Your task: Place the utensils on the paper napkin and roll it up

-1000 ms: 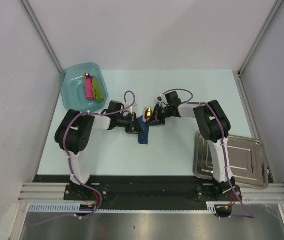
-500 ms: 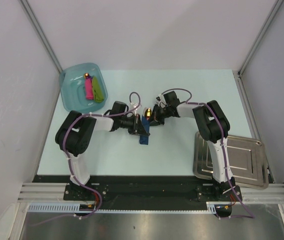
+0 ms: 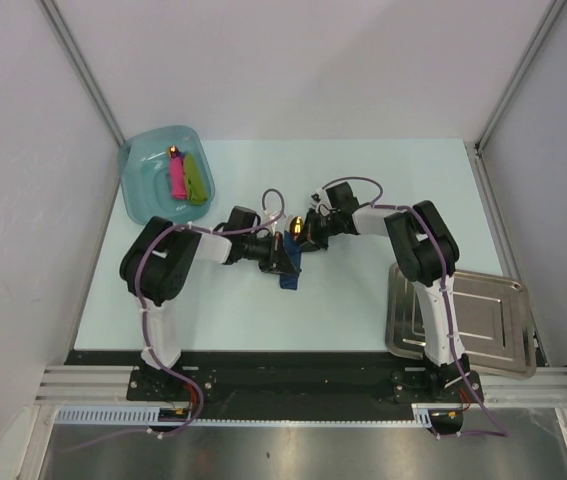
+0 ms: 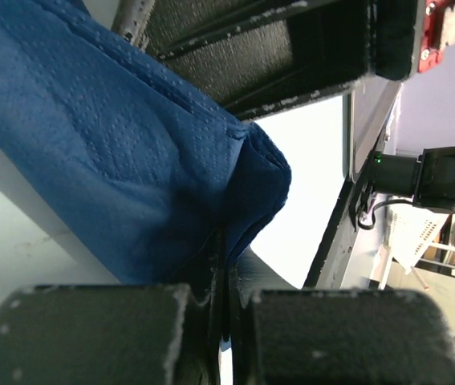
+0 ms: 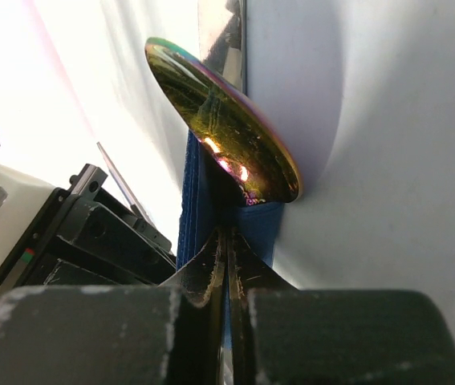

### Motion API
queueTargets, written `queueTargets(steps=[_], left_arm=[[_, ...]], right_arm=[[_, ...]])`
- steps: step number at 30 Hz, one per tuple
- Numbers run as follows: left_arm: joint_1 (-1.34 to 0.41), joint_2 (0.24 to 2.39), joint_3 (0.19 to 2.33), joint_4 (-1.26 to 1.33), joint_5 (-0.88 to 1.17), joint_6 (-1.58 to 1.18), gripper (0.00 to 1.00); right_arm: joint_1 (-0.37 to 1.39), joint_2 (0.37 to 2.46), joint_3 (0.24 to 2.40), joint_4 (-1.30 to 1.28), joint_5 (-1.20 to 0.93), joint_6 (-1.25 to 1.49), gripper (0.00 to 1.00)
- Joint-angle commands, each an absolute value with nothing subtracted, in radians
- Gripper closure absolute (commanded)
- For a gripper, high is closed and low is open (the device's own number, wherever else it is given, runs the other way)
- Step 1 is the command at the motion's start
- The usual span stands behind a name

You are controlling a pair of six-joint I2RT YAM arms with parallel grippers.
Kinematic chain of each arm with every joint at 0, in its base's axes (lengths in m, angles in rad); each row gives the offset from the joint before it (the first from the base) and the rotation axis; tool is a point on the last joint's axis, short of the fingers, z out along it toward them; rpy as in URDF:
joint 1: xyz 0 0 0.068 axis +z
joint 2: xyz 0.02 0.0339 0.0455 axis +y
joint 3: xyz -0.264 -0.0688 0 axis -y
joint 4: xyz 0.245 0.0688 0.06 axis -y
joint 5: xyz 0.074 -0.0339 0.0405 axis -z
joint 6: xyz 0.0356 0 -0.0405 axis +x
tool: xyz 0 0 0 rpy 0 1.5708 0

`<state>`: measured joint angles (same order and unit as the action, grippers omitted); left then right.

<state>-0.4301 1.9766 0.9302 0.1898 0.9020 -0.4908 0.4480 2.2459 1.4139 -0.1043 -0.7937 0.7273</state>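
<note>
The paper napkin point(image 3: 288, 277) is a bunched dark blue fold in the middle of the table, held between both grippers. My left gripper point(image 3: 278, 259) comes in from the left and is shut on the napkin's edge point(image 4: 131, 176), pinching it between the fingertips point(image 4: 226, 269). My right gripper point(image 3: 300, 240) comes in from the right and is shut on the blue folds point(image 5: 199, 204). A shiny gold utensil bowl point(image 5: 223, 120) sticks out of the napkin just past those jaws point(image 5: 229, 241). It shows as a gold glint point(image 3: 289, 230) from above. The rest of the utensil is hidden in the folds.
A pale teal tub point(image 3: 143, 185) at the back left holds a rolled pink napkin point(image 3: 176, 177), a rolled lime-green napkin point(image 3: 196, 178) and a small gold piece point(image 3: 174, 152). A steel tray point(image 3: 483, 320) lies at the front right beside the right arm's base.
My left gripper has shifted right towards the right gripper, drawing the napkin into a tighter bunch. The right gripper has barely moved.
</note>
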Motion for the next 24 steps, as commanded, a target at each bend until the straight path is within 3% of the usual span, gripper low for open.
queueTargets(steps=[1,10,17,24], left_arm=[[-0.451,2.017,0.962,0.222,0.905,-0.495,0.99],[-0.434,2.086,0.976,0.144,0.877,-0.495,0.95],[-0.410,2.112,0.974,0.121,0.894,-0.480,0.70],[-0.410,2.108,0.965,0.124,0.899,-0.468,0.53]], right_arm=[[0.451,2.276,1.391,-0.193,-0.643,0.680,1.00],[0.452,2.270,1.416,-0.202,-0.653,0.667,1.00],[0.439,2.237,1.471,-0.310,-0.672,0.572,0.90],[0.385,2.163,1.542,-0.442,-0.732,0.494,0.72]])
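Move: The napkin roll runs fore-and-aft and is already pinched by both shut grippers, its middle about 2 cm ahead and 1 cm left of the left hand, at its height. From the right hand the same middle lies some 4 cm back and 2 cm left. The spoon's golden bowl sticks out of the far end, about 4 cm ahead and 1 cm left of the right hand, with a silver utensil end roughly 2 cm beyond it and 1 cm farther left. After keeping its pinch on the near part of the napkin roll while settling about half a centimetre down, the left hand spreads its fingers to not quite half open and comes up about 1 cm with a tilt of some 10 degrees, the cloth still lying between the fingers. The right hand holds still at the spoon end a little longer, then opens about a quarter of the way and starts backing off rightward and upward, roughly 1 cm each way, its fingers still either side of the cloth. ##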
